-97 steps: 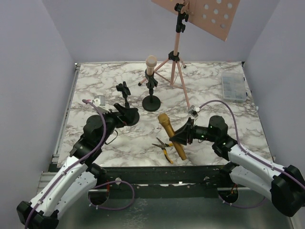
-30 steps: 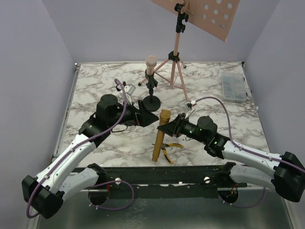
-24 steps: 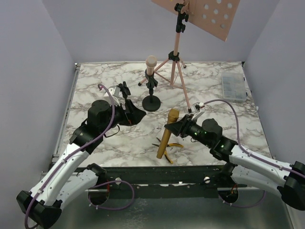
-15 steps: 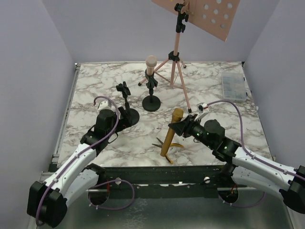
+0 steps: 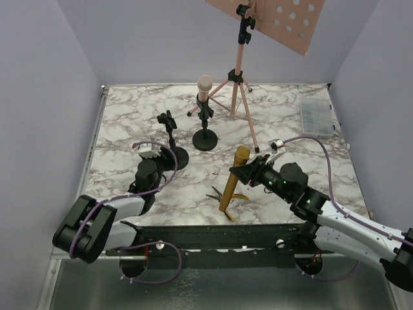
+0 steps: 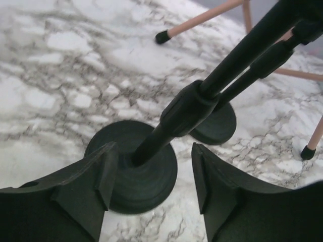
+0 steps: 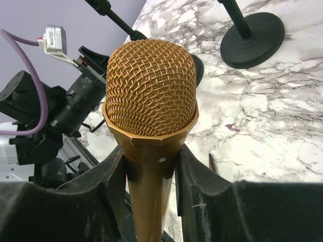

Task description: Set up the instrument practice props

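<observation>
An empty black round-based holder (image 5: 175,155) stands left of centre, its clip (image 5: 167,120) up on a slanted stem. My left gripper (image 5: 164,167) lies low at the holder's near side. In the left wrist view my left gripper (image 6: 154,169) is open, the holder's base (image 6: 144,176) and stem (image 6: 181,113) between and just beyond its fingers. My right gripper (image 5: 244,173) is shut on the gold microphone (image 5: 231,187), held steeply tilted over the table, its mesh head (image 7: 150,88) up. The pink microphone (image 5: 204,86) sits in the second holder (image 5: 205,139). The pink music rack (image 5: 239,77) stands at the back.
Yellow-handled pliers (image 5: 222,196) lie under the gold microphone's lower end. A clear compartment box (image 5: 316,118) sits at the right edge. The rack's pink legs (image 6: 204,16) spread behind both holders. The second holder's base (image 6: 216,124) stands close behind the first.
My left arm has dropped low and moved to the near side of the empty holder, its jaws a little narrower. The right gripper with the gold microphone has risen slightly.
</observation>
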You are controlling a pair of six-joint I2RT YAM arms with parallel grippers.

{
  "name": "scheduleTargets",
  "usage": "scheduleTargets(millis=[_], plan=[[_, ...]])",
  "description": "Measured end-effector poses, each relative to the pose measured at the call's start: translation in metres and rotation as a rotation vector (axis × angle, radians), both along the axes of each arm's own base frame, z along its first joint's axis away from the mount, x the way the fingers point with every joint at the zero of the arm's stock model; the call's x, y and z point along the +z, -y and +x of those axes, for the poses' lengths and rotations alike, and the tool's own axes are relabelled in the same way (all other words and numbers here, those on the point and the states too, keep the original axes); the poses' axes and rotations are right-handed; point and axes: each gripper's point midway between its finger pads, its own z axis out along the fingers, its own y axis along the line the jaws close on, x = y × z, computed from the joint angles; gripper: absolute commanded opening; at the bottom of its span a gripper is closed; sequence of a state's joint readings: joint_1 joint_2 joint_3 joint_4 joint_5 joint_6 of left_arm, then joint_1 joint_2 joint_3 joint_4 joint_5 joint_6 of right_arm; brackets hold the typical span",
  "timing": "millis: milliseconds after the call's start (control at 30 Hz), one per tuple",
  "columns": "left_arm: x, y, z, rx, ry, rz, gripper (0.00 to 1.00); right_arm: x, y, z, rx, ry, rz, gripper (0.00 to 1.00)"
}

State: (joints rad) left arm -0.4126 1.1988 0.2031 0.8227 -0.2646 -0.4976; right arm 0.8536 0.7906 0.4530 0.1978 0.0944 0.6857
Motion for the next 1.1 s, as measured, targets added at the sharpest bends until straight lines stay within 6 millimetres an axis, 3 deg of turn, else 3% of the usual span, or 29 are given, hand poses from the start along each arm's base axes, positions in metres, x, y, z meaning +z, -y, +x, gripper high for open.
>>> scheduleTargets(millis=[167, 367, 567, 700, 867, 1100], plan=[[0.014, 0.012, 0.015, -0.062, 0.140, 0.042, 0.57, 0.004, 0.002, -0.003, 0.009, 0.007, 0.001, 0.00], [0.026, 0.020, 0.023, -0.103, 0.248, 0.087, 0.43, 0.021, 0.008, -0.009, 0.009, 0.043, 0.042, 0.00], [0.024, 0.021, 0.029, -0.084, 0.290, 0.165, 0.21, 0.022, 0.013, -0.012, 0.007, 0.041, 0.040, 0.00], [0.024, 0.038, 0.020, -0.071, 0.300, 0.224, 0.17, 0.019, 0.013, -0.012, 0.005, 0.032, 0.031, 0.00], [0.022, 0.049, 0.009, -0.015, 0.295, 0.286, 0.00, 0.013, 0.011, -0.011, 0.005, 0.017, 0.019, 0.00], [0.021, 0.050, 0.000, 0.158, 0.263, 0.403, 0.00, 0.004, 0.009, -0.009, 0.005, -0.010, 0.000, 0.00]])
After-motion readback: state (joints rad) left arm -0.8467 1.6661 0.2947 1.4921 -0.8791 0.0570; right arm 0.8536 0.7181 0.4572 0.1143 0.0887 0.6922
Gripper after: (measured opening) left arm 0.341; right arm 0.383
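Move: The nearer black stand's pole rises about 3 cm ahead of the left hand and 2 cm to its right, its middle near hand height; its twin carrying the pink microphone stands some 12 cm ahead and 14 cm right. The pliers lie roughly 13 cm back, 21 cm right and 9 cm below. From the right hand, still gripping the gold microphone, the nearer stand is about 14 cm ahead, 23 cm left and 8 cm lower. The left hand eases about 3 cm forward, 2 cm right and 2 cm up onto the nearer black stand's pole, tipping its fingers upward some 15 degrees while they close and pinch the pole around its lower collar, then draws the stand about 3 cm right and 3 cm back, rolling its left side up and turning counter-clockwise about 15 degrees. The right hand keeps its hold on the gold microphone, rising a little over 2 cm with a slight shift back and right, then sinking most of the way down again. ##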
